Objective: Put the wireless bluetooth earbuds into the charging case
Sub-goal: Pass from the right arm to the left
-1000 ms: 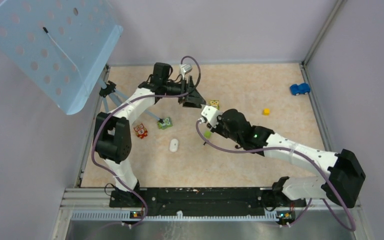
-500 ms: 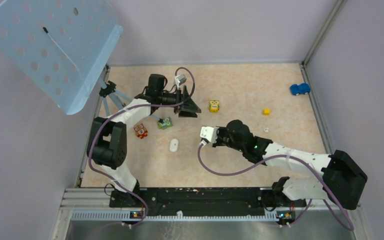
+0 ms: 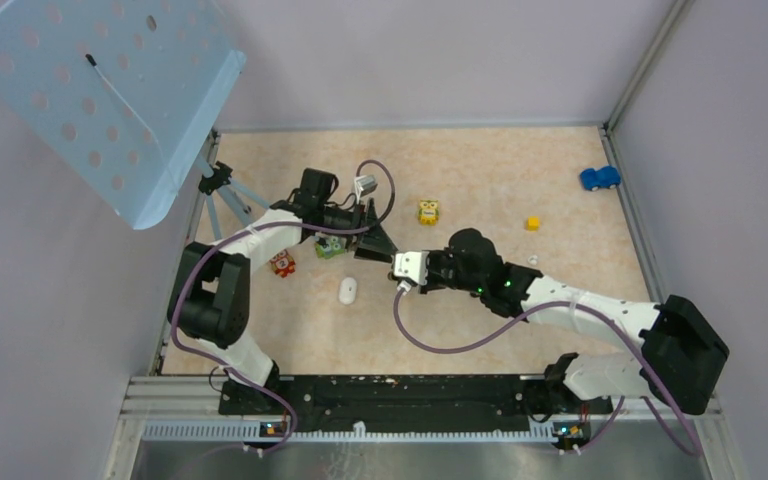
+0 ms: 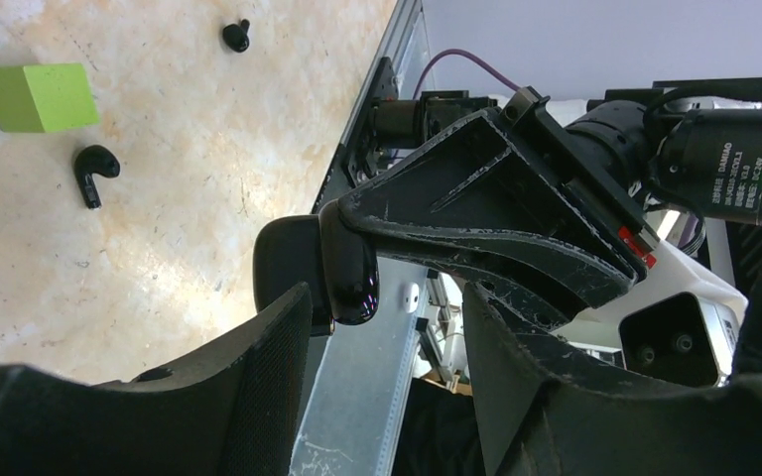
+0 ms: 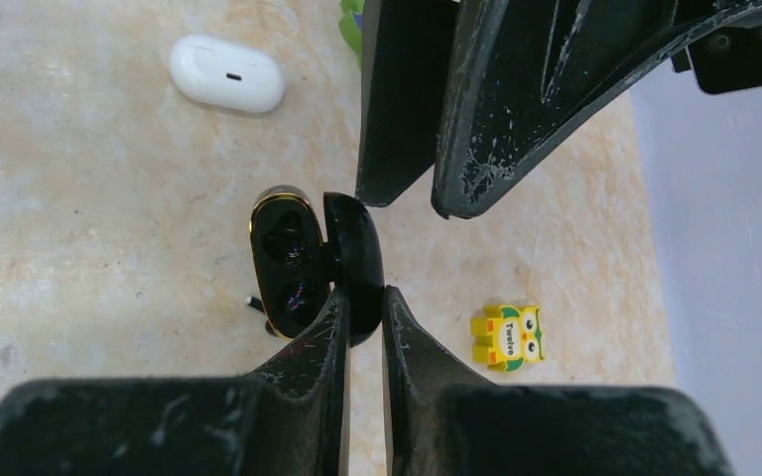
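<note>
The charging case (image 5: 288, 260) is black with a gold rim, and its lid (image 5: 355, 253) stands open. My right gripper (image 5: 365, 297) is shut on that lid and holds the case above the table. Both sockets look empty. In the left wrist view the case (image 4: 347, 270) hangs just past my left gripper (image 4: 387, 307), which is open with nothing between its jaws. Two black earbuds lie on the table, one (image 4: 93, 171) beside a green cube (image 4: 40, 96), the other (image 4: 236, 36) farther off. From above, both grippers (image 3: 378, 245) (image 3: 396, 264) meet at mid-table.
A white oval case (image 3: 348, 291) lies near the front. A yellow owl block (image 3: 428, 211), green block (image 3: 331, 245), red block (image 3: 281, 263), yellow cube (image 3: 532, 223) and blue car (image 3: 599, 178) are scattered around. A blue perforated panel (image 3: 100, 95) stands on a tripod at the left.
My left gripper has come down and nearer, up to the case, and its jaws have narrowed a little. The right gripper has carried the case lower and leftward, staying shut on the lid.
</note>
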Controlling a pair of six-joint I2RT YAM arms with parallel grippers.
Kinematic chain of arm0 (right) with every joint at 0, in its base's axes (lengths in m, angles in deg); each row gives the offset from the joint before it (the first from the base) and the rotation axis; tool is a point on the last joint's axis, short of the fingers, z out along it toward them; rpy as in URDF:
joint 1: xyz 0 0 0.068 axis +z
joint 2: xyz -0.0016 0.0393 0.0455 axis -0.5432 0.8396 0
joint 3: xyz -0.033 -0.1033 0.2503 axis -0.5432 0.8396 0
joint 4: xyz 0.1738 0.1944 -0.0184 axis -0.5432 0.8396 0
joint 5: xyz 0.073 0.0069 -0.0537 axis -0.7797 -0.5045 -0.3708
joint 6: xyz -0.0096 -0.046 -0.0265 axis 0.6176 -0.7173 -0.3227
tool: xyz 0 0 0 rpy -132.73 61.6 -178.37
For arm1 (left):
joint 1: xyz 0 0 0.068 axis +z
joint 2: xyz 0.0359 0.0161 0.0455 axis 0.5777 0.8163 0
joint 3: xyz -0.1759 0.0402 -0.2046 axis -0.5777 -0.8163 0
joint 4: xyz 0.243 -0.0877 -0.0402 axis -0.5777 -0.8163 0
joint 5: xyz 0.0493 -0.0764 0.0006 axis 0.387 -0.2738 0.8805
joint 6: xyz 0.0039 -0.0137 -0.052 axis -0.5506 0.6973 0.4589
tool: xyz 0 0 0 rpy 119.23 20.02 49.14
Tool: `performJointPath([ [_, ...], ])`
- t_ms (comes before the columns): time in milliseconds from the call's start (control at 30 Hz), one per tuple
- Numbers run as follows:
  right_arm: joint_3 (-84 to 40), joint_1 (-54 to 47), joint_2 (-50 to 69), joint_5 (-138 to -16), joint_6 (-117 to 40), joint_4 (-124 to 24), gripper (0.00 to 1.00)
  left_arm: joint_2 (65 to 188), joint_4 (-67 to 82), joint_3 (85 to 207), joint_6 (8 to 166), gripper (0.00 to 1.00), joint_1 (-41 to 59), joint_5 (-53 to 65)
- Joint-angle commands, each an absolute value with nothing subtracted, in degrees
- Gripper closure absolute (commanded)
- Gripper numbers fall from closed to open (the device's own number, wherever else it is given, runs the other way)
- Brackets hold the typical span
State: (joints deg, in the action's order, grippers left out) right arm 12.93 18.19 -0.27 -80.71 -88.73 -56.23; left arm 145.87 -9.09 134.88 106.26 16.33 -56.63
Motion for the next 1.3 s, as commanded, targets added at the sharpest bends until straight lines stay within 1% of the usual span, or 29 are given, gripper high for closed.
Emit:
performJointPath([
  [0, 9.7, 17.6, 0.2, -84.2, -88.8, -56.9, 1.0, 143.6, -12.7, 137.1, 100.9, 0.38, 15.9, -60.2],
  [100, 9.5, 17.6, 0.0, -84.6, -88.5, -56.6, 1.0, 143.4, -15.1, 137.3, 98.3, 0.36, 15.5, -60.3],
  [467, 8.4, 17.5, 0.5, -85.2, -88.5, -55.7, 1.0, 146.4, -15.7, 138.3, 98.0, 0.4, 13.5, -58.3],
  [567, 8.3, 17.6, 0.8, -84.9, -88.9, -55.8, 1.0, 147.0, -19.3, 140.4, 95.7, 0.41, 12.3, -57.1],
  [600, 8.2, 17.6, 1.0, -84.9, -89.0, -55.7, 1.0, 147.2, -19.6, 140.6, 95.7, 0.43, 12.1, -56.9],
  [733, 7.9, 17.5, 1.3, -85.7, -89.0, -55.5, 1.0, 148.2, -19.3, 141.0, 96.3, 0.59, 12.1, -56.6],
  [1033, 7.8, 17.6, 0.9, -86.0, -89.2, -54.3, 1.0, 149.1, -17.9, 141.3, 97.9, 0.7, 12.1, -56.1],
  [1100, 8.0, 17.6, 0.7, -86.0, -89.2, -54.3, 1.0, 149.2, -17.7, 141.3, 98.1, 0.77, 12.1, -56.1],
  [1167, 8.1, 17.6, 0.6, -85.7, -89.1, -54.6, 1.0, 149.4, -17.6, 141.2, 98.3, 0.81, 12.1, -56.3],
  [1267, 9.0, 17.6, 0.2, -85.0, -88.5, -55.9, 1.0, 149.6, -16.7, 141.0, 99.0, 0.95, 12.1, -57.1],
])
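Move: The open black charging case, still pinched by its lid in the right fingers, has its middle just off the left fingertips: about 3 cm right of the left hand, 3 cm below and 1 cm back. From the right hand it is some 2 cm left and 1 cm down. On the table, some 11 cm below the left hand, are a green block about 4 cm right and level with it, a black earbud 3 cm right and 3 cm back, and a white case 9 cm left and 4 cm back. The charging case's lid is taken between the left fingers: the open left hand eases back about 2 cm, then slips right and down roughly 1 cm and 1.5 cm, its wrist barely turning, and closes from well open until both fingers pinch the lid beside the right fingers. The right hand holds the case nearly still and keeps its grip. ##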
